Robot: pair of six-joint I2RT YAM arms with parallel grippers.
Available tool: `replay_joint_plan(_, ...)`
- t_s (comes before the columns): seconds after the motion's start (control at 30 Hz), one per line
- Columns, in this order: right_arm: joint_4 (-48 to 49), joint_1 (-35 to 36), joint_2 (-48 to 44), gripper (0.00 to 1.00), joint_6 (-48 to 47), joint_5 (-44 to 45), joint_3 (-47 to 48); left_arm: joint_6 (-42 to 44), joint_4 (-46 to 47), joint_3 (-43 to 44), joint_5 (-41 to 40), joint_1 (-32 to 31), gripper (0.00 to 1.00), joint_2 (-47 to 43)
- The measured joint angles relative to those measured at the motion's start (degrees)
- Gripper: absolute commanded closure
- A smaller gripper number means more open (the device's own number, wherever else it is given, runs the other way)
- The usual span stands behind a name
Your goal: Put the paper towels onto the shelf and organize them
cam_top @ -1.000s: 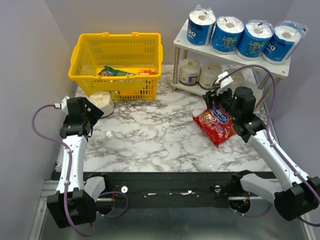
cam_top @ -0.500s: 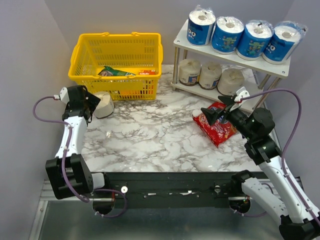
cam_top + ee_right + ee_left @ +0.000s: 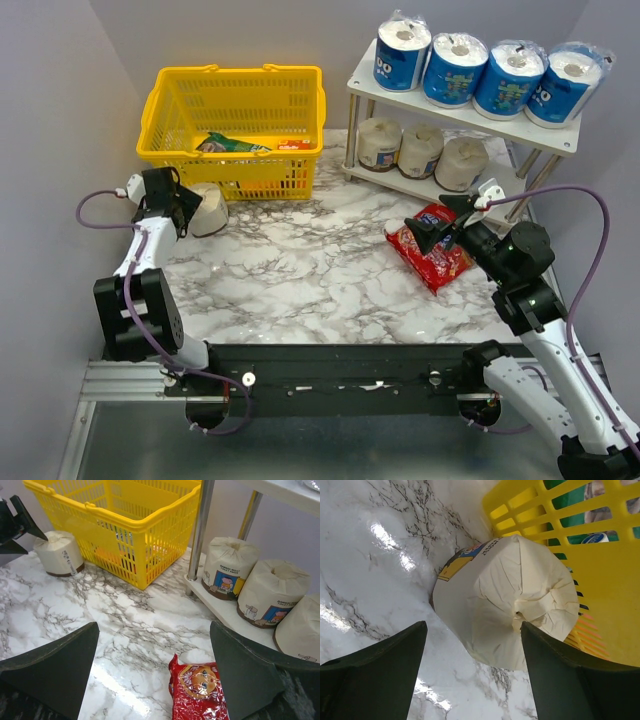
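A cream paper towel roll (image 3: pixel 207 209) (image 3: pixel 505 600) stands on the marble beside the yellow basket (image 3: pixel 235 125). My left gripper (image 3: pixel 186 210) (image 3: pixel 472 625) is open with a finger on each side of its near end. The left finger stands apart from the wrap, and the right finger (image 3: pixel 570 680) lies against it. The white shelf (image 3: pixel 470 112) holds several blue-wrapped rolls (image 3: pixel 455 68) on top and three cream rolls (image 3: pixel 420 150) (image 3: pixel 275 592) on the lower board (image 3: pixel 220 605). My right gripper (image 3: pixel 440 225) (image 3: pixel 154 625) hangs open and empty over the table.
A red snack bag (image 3: pixel 430 250) (image 3: pixel 200 690) lies under the right gripper, in front of the shelf. The basket (image 3: pixel 130 520) holds a few packets. A silver shelf leg (image 3: pixel 199 530) rises at the lower board's near corner.
The right gripper drew back from the lower shelf, opened, and left a third cream roll there. The left gripper moved up to the roll by the basket and its fingers narrowed.
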Motion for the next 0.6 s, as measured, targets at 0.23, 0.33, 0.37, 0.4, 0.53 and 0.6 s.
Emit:
replay_joint_plan(0.23,0.0,0.0,0.0,0.00,0.0,0.0,0.0,0.0,2.0,-0.7,0.2,0.0,0.27,2.0)
replay_joint_plan(0.33,0.0,0.0,0.2,0.00,0.0,0.0,0.0,0.1,2.7,-0.7,0.5,0.0,0.34,2.3)
replay_joint_plan(0.37,0.0,0.0,0.3,0.00,0.0,0.0,0.0,0.2,3.0,-0.7,0.6,0.0,0.39,2.5)
replay_joint_plan(0.4,-0.1,0.0,0.3,0.00,0.0,0.0,0.0,0.3,3.3,-0.7,0.8,0.0,0.41,2.7)
replay_joint_plan(0.53,-0.1,0.0,0.3,0.00,0.0,0.0,0.0,0.4,4.8,-0.6,1.9,0.0,0.48,3.4)
replay_joint_plan(0.6,-0.3,0.0,0.3,0.00,0.0,0.1,0.0,0.4,4.9,-0.6,1.9,0.0,0.51,3.5)
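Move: The last paper towel roll on the table stands about 3 cm ahead of the left hand and 3 cm to its right, its middle some 5 cm lower. The yellow basket's middle is roughly 15 cm ahead and 10 cm right, with a green packet inside about 14 cm ahead and 9 cm right. From the right hand that roll lies some 46 cm left, 18 cm ahead and 24 cm below. The left hand sinks, then eases forward, 1.5 cm each, fingers closing partway onto the paper towel's left rim. ##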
